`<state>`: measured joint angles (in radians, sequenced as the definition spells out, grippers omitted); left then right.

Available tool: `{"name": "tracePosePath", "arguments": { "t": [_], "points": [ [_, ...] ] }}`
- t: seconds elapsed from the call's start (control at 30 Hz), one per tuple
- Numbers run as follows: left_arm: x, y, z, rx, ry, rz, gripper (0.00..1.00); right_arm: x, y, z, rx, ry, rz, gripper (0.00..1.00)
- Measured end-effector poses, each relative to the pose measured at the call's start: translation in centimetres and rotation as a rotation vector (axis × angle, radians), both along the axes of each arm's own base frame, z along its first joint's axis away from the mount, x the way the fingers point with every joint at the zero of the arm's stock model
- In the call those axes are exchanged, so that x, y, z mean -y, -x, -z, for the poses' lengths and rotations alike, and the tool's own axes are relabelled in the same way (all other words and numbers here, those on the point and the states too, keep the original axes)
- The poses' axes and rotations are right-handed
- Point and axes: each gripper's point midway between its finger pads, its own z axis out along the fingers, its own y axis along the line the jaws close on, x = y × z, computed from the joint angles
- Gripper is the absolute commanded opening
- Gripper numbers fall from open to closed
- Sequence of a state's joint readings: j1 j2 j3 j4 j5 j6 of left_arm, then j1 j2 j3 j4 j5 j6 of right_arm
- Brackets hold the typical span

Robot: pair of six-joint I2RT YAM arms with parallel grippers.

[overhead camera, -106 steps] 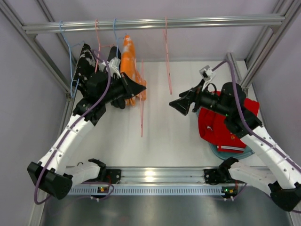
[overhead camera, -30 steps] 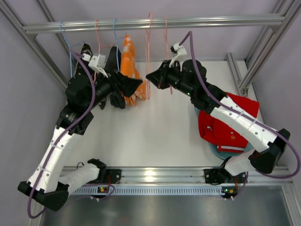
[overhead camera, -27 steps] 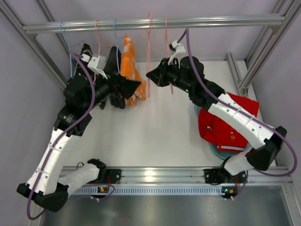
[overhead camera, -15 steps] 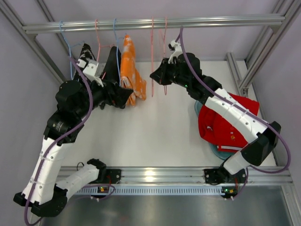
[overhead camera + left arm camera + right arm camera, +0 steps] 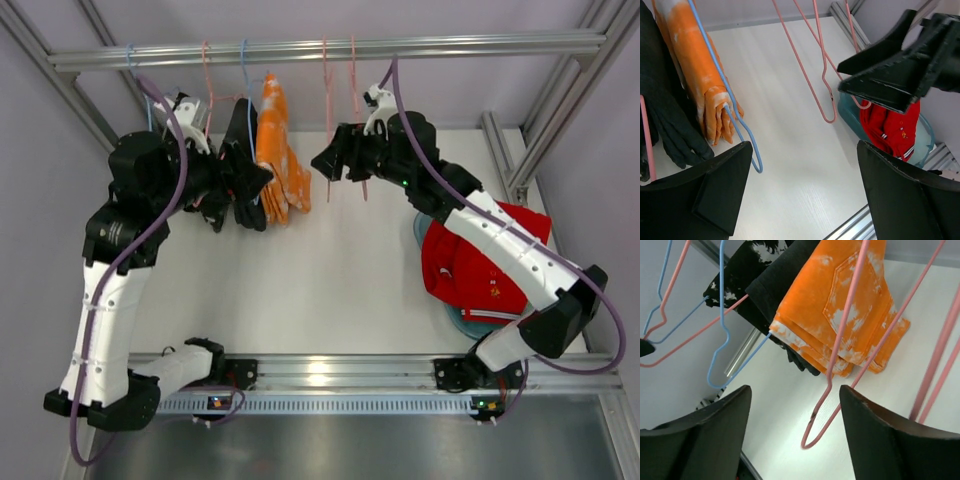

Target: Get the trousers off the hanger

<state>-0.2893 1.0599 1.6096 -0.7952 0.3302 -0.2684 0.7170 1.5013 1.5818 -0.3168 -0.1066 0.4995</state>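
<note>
Orange trousers with white markings [image 5: 278, 150] [image 5: 840, 305] [image 5: 695, 75] hang folded over a blue hanger [image 5: 727, 105] on the top rail [image 5: 330, 48]. Red trousers [image 5: 470, 265] [image 5: 890, 125] lie in a teal basin [image 5: 490, 322] at the right. My right gripper [image 5: 318, 162] [image 5: 795, 390] is open. The lower loop of an empty pink hanger [image 5: 832, 375] [image 5: 327, 120] dangles free in front of its fingers. My left gripper [image 5: 262, 180] [image 5: 805, 150] is wide open, high beside the orange trousers, with nothing between its fingers.
Black trousers [image 5: 240, 160] [image 5: 665, 115] and a black-and-white garment [image 5: 740, 270] hang left of the orange pair. A second empty pink hanger [image 5: 355, 120] and further blue and pink hangers [image 5: 140, 100] hang on the rail. Frame posts [image 5: 545, 110] flank the table.
My right gripper has closed, opened again and let go of the pink hanger, which now hangs on the rail. My left arm has drawn back to the left and has opened.
</note>
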Motion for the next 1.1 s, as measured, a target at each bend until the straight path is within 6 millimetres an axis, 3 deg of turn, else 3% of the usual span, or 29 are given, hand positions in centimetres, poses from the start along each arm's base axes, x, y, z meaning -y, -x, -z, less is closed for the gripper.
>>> {"name": "tracePosePath", "arguments": {
  "t": [0.2, 0.43, 0.7, 0.8, 0.97, 1.1],
  "points": [
    [-0.2, -3.2, 0.2, -0.117, 0.066, -0.030, 0.85, 1.9, 1.9, -3.2, 0.074, -0.025, 0.001, 0.89],
    [-0.6, -6.7, 1.3, -0.192, 0.087, -0.100, 0.81, 4.1, 4.0, -6.5, 0.180, -0.048, -0.005, 0.96],
    [-0.4, -9.0, 1.9, -0.163, 0.119, -0.123, 0.77, 5.4, 5.3, -8.1, 0.252, -0.041, -0.013, 0.99],
    [-0.2, -10.0, 3.1, -0.173, 0.137, -0.133, 0.73, 5.8, 5.8, -8.7, 0.273, -0.046, -0.019, 0.99],
    [0.1, -11.7, 4.2, -0.202, 0.195, -0.147, 0.58, 6.4, 6.6, -9.4, 0.298, -0.052, -0.023, 0.99],
    [0.6, -12.7, 4.7, -0.185, 0.271, -0.142, 0.47, 6.4, 6.7, -8.7, 0.288, -0.044, -0.029, 1.00]
  ]
}}
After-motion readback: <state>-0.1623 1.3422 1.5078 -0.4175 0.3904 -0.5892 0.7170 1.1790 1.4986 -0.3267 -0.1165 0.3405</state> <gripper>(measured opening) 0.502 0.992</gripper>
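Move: The blue hanger carrying the orange trousers is about 15 cm ahead of the left hand, 1 cm to its right and some 4 cm lower. The orange trousers are about 16 cm ahead, 6 cm right; the black trousers, 16 cm ahead, 4 cm left. The emptied pink hanger is about 5 cm ahead of the right hand, roughly level sideways; the blue hanger is some 12 cm ahead and 16 cm left of it. Left hand reaches about 13 cm forward and down around the blue hanger, half-closing; right withdraws up, back, right, opening. ##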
